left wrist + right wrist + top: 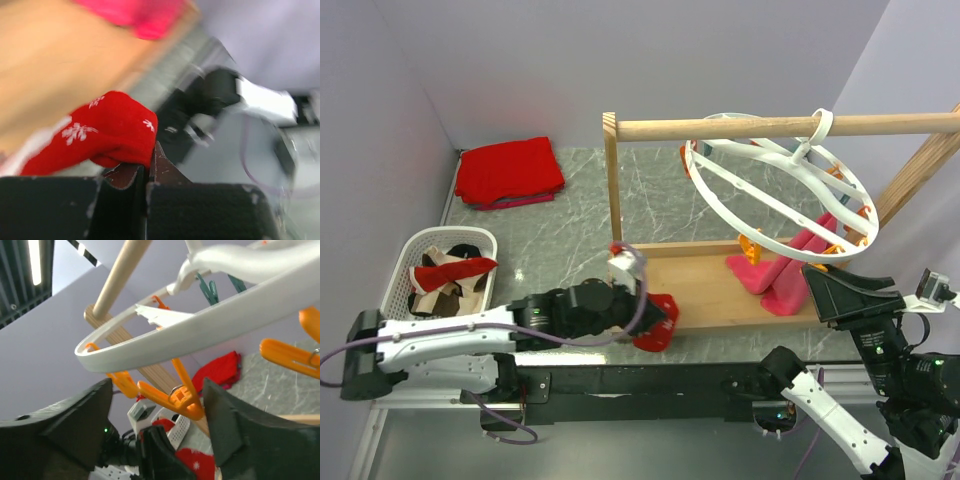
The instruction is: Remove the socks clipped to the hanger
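Note:
The white ring hanger [775, 190] hangs by its hook on the wooden rail. Pink socks [780, 275] lie below it, on the wooden base. My left gripper [645, 318] is shut on a red sock with white snowflakes [110, 130], held low at the front edge of the base, away from the ring. My right gripper [157, 410] stands open under the ring's near right rim [200, 325]. An orange peg [182, 399] hangs between its fingers, with nothing clipped in it.
A white basket [405, 262] at the left holds several socks. A folded red cloth [510, 170] lies at the back left. The wooden rail frame [612, 180] and its base board [705, 285] stand in the middle, with the right post slanting by my right arm.

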`<state>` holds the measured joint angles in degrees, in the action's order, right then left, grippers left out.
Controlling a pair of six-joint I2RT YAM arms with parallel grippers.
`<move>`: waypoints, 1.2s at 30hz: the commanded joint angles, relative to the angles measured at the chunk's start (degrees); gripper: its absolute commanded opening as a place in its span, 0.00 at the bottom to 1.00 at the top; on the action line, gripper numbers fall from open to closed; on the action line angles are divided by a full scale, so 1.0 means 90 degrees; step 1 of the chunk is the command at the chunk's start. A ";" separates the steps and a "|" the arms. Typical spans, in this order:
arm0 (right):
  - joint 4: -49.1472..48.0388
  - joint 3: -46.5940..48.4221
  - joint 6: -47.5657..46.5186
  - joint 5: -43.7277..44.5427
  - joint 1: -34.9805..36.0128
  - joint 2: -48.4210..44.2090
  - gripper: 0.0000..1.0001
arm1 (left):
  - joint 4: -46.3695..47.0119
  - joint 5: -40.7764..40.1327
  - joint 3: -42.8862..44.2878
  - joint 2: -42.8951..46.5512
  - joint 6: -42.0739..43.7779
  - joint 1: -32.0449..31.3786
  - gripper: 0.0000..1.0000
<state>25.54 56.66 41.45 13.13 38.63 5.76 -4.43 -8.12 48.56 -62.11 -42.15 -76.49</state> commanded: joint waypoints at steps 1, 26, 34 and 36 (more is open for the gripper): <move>0.0472 0.0062 -0.0289 0.0162 0.0053 -0.0103 0.85 | -0.0950 -0.1401 -0.0706 0.1203 -0.1125 0.0742 0.01; 0.1243 0.0022 -0.0289 -0.0296 0.0053 -0.0220 0.98 | -0.3210 -0.1354 0.0523 0.1334 -0.1372 0.8486 0.01; 0.1527 0.0072 -0.0348 -0.0179 0.0053 -0.0376 0.99 | -0.2839 -0.1228 -0.0306 0.1433 -0.1039 1.0977 0.01; 0.1498 0.0013 -0.0319 -0.0208 0.0053 -0.0435 0.99 | -0.2848 -0.1013 -0.0444 0.1247 -0.1097 1.1358 0.01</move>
<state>38.83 56.66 38.70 11.27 38.65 3.16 -30.92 -19.79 47.16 -48.53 -53.43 20.12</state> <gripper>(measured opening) 0.990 0.045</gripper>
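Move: The white basket, where the red snowflake sock held in the left hand is headed, lies roughly 50 cm to that hand's left, 8 ahead and 21 below; the folded red cloth is about 37 left and 34 ahead, the wooden tray about 15 right and 5 ahead, both some 22 below. The half-open right hand has the nearest orange clip about 3 cm ahead, 1 left and 2 above; another is about 12 left, 6 ahead and 3 above. Left hand swings its red sock 50 cm left and forward over the basket; right opens, sinking 5 cm. ##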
